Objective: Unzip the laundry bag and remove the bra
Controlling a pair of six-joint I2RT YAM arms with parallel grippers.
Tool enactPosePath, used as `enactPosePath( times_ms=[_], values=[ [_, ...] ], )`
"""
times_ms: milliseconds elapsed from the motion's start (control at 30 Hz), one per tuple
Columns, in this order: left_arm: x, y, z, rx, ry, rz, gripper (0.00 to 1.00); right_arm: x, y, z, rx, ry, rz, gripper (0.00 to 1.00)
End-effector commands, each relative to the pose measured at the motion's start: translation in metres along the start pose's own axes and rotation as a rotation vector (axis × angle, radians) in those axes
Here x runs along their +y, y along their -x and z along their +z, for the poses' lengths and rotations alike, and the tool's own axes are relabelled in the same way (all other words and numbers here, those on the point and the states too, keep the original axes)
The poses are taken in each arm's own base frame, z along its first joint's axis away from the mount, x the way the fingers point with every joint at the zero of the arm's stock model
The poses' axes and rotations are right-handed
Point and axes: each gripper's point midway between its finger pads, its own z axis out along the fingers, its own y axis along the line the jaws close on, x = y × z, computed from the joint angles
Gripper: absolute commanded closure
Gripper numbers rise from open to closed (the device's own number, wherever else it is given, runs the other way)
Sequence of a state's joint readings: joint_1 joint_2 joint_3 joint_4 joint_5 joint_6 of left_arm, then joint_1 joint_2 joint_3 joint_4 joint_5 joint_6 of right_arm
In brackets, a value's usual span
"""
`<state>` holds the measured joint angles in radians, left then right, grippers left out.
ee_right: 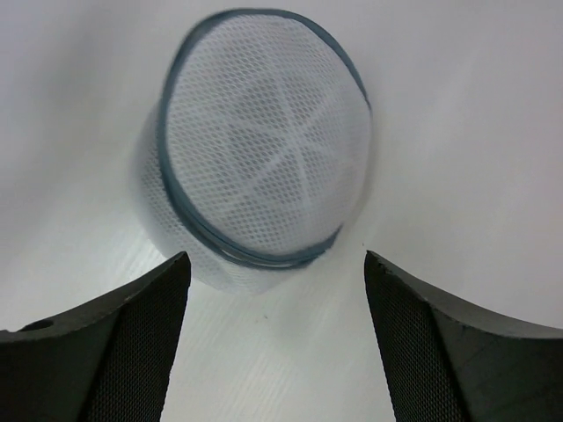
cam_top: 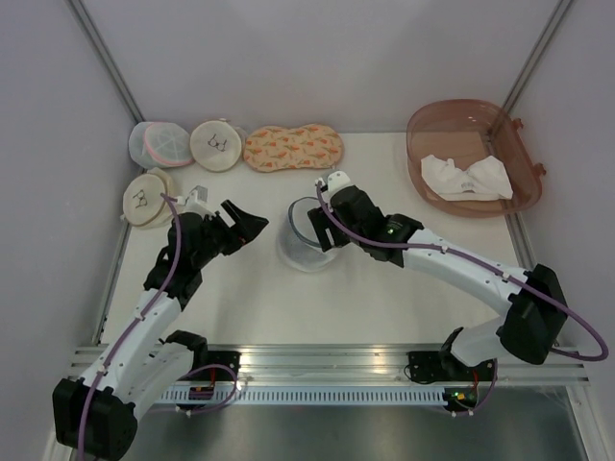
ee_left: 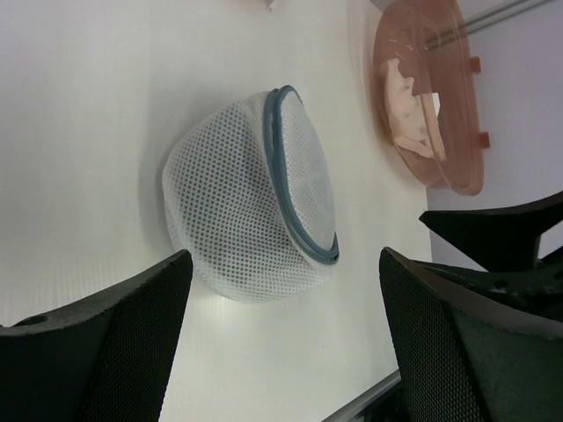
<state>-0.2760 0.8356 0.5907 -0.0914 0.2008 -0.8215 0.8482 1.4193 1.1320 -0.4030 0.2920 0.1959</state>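
Observation:
The laundry bag [cam_top: 304, 242] is a round, domed white mesh pouch with a dark zipper rim, lying mid-table. It shows in the left wrist view [ee_left: 251, 202] and the right wrist view [ee_right: 264, 149]; in both the rim looks zipped. The bra is hidden: no black fabric shows through the mesh. My left gripper [cam_top: 254, 223] is open just left of the bag and apart from it, its jaws [ee_left: 283, 264] holding nothing. My right gripper [cam_top: 325, 227] hovers over the bag's back right edge, open [ee_right: 275, 259] with nothing between its fingers.
A pink translucent tub [cam_top: 524, 163] with a white cloth [cam_top: 466, 178] stands at the back right. Along the back left lie a carrot-patterned pouch [cam_top: 293, 147], two cream round pouches [cam_top: 216, 144] [cam_top: 146, 197] and a pink-trimmed mesh pouch [cam_top: 159, 142]. A metal rail [cam_top: 317, 357] runs along the near edge.

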Motion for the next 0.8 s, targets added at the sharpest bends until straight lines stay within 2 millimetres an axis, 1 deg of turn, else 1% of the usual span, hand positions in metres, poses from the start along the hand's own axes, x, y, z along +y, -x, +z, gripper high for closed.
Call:
enactPosePath(
  times_ms=[0,33,67,100,133,167,200,233,267,333,367,400,433,467,500,600,667,733,767],
  values=[
    [0.014,-0.004,-0.001,-0.006,0.061,-0.048,0.10,0.039,0.021,0.005,-0.023,0.157,-0.013,0.16],
    [0.013,-0.003,-0.002,-0.006,0.060,-0.048,0.10,0.045,0.034,0.004,-0.048,0.168,-0.015,0.17],
    [0.014,-0.004,-0.002,-0.003,0.063,-0.049,0.10,0.055,0.036,0.006,-0.051,0.183,-0.027,0.17],
    [0.014,-0.004,-0.002,-0.002,0.066,-0.052,0.10,0.061,0.034,0.015,-0.040,0.183,-0.036,0.18],
    [0.014,-0.005,-0.003,0.001,0.063,-0.053,0.10,0.066,0.044,0.016,-0.059,0.182,-0.030,0.18],
    [0.014,-0.006,-0.003,0.002,0.064,-0.060,0.10,0.067,0.047,0.020,-0.063,0.166,-0.025,0.19],
    [0.013,-0.006,-0.004,-0.001,0.057,-0.060,0.10,0.067,0.044,0.030,-0.047,0.143,-0.028,0.21],
    [0.013,-0.007,-0.005,0.001,0.055,-0.063,0.10,0.066,0.051,0.034,-0.061,0.123,-0.021,0.22],
    [0.013,-0.008,-0.006,0.001,0.054,-0.066,0.10,0.061,0.050,0.043,-0.057,0.072,-0.010,0.24],
    [0.012,-0.007,-0.008,-0.005,0.048,-0.068,0.10,0.056,0.056,0.050,-0.069,0.020,-0.002,0.27],
    [0.011,-0.007,-0.009,-0.005,0.042,-0.066,0.10,0.050,0.052,0.058,-0.056,-0.028,0.001,0.29],
    [0.012,-0.007,-0.010,-0.006,0.044,-0.067,0.10,0.043,0.053,0.061,-0.062,-0.077,0.005,0.33],
    [0.013,-0.009,-0.011,-0.001,0.047,-0.067,0.10,0.040,0.057,0.062,-0.068,-0.106,0.008,0.35],
    [0.012,-0.009,-0.012,-0.005,0.046,-0.067,0.10,0.038,0.053,0.068,-0.055,-0.125,0.007,0.38],
    [0.013,-0.010,-0.012,-0.002,0.047,-0.069,0.10,0.037,0.052,0.070,-0.053,-0.134,0.006,0.39],
    [0.014,-0.010,-0.013,-0.006,0.046,-0.072,0.10,0.039,0.046,0.080,-0.036,-0.138,0.000,0.41],
    [0.014,-0.010,-0.014,-0.008,0.048,-0.072,0.10,0.046,0.041,0.084,-0.018,-0.108,-0.007,0.41],
    [0.015,-0.011,-0.014,-0.006,0.051,-0.072,0.10,0.050,0.038,0.084,-0.012,-0.081,-0.002,0.41],
    [0.015,-0.010,-0.014,-0.008,0.051,-0.072,0.10,0.050,0.042,0.081,-0.026,-0.074,0.006,0.41]
  ],
)
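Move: From the right gripper, the laundry bag stands roughly 8 cm ahead and 6 cm to the left, its middle some 11 cm below. The orange patterned cloth lies about 38 cm ahead and 10 cm left, and the pink basket about 36 cm ahead and 37 cm right, both some 16 cm below. From the left gripper, the bag is about 9 cm ahead, 11 cm right and 13 cm below. Swing the right gripper about 8 cm left, nearly level, to line up with the laundry bag, then reach some 5 cm forward while sinking about 4 cm onto the blue-edged opening. Narrow the wide-open fingers partway as it goes, leaving them apart around the mesh. Keep the left gripper open and empty, easing it back slightly. ##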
